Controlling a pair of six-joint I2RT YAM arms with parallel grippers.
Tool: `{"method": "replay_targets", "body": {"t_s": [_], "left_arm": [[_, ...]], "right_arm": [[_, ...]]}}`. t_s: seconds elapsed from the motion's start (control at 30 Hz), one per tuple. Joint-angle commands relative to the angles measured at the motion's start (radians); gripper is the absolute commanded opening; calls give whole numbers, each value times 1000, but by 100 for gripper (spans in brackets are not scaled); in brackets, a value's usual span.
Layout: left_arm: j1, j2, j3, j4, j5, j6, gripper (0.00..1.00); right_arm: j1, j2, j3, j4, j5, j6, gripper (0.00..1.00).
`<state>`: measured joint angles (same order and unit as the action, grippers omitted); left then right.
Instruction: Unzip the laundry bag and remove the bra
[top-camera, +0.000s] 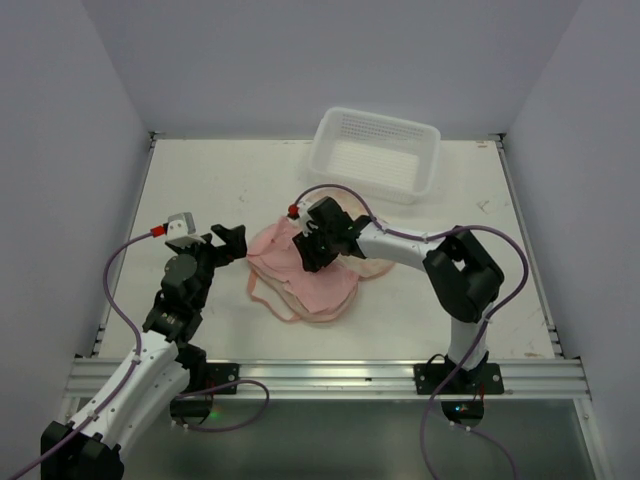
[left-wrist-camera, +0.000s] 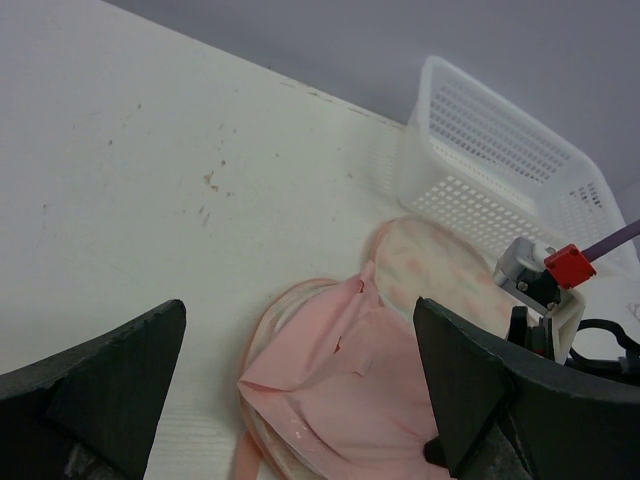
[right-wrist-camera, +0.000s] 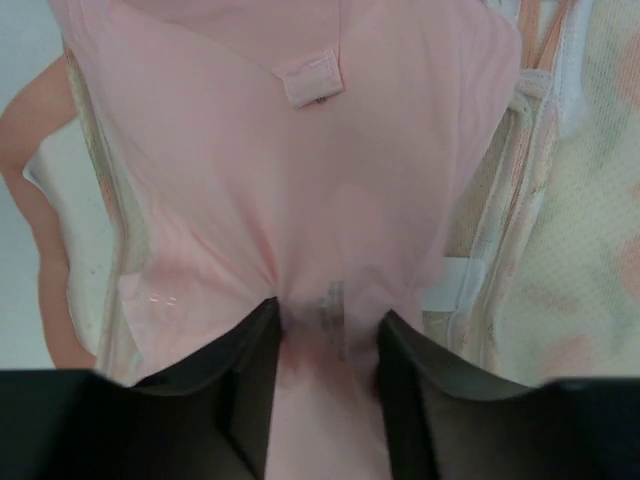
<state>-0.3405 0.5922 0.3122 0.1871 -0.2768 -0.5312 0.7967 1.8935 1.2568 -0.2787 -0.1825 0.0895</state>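
The laundry bag (top-camera: 376, 268) lies open in the middle of the table, its pale mesh lining (right-wrist-camera: 590, 250) showing. The plain light-pink bra (top-camera: 312, 285) is spread over the bag's left lobe. My right gripper (top-camera: 310, 250) reaches down onto the bra (right-wrist-camera: 300, 160), and a puckered fold of the pink fabric is gathered between its black fingers (right-wrist-camera: 250, 370). My left gripper (top-camera: 232, 243) hovers wide open just left of the bag, holding nothing. In the left wrist view the bra (left-wrist-camera: 350, 390) lies ahead, between the spread fingers (left-wrist-camera: 120, 370).
A white plastic lattice basket (top-camera: 375, 150) stands at the back of the table, behind the bag. A thin pink strap (top-camera: 268, 300) loops out on the table at the bag's near left side. Grey walls enclose the table on three sides.
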Motion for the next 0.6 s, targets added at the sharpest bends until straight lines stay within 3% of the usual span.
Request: {"method": "replay_targets", "body": {"t_s": [0.0, 0.2, 0.57], "left_arm": [[6, -8, -4, 49, -18, 5, 100], [6, -3, -2, 51, -15, 4, 100], [8, 3, -7, 51, -30, 4, 100]], "right_arm": [[6, -7, 29, -16, 1, 19, 38], [10, -85, -8, 10, 72, 49, 2], [27, -273, -36, 18, 118, 56, 0]]}}
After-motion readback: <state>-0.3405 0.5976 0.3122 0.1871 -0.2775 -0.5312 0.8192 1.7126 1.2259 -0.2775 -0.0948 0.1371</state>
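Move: The bra lies bunched directly below the right fingertips, its middle only about 1 cm lower than the hand point, with the open bag body flat beneath it. From the right hand, the bag's tulip-patterned flap is roughly 8 cm ahead and 9 cm right, the bag strap about 7 cm back and 10 cm left, and the white basket some 28 cm ahead and 17 cm right. From the left hand, the bra is about 15 cm right, level ahead, 17 cm below. Staying low at first, the right hand finishes closing its half-closed fingers, pinching a fold of the bra's middle between the tips. It then goes almost straight up, gathering speed, some 6 to 7 cm off the bag with the cloth in its grip, the wrist easing back by about 10 degrees. ##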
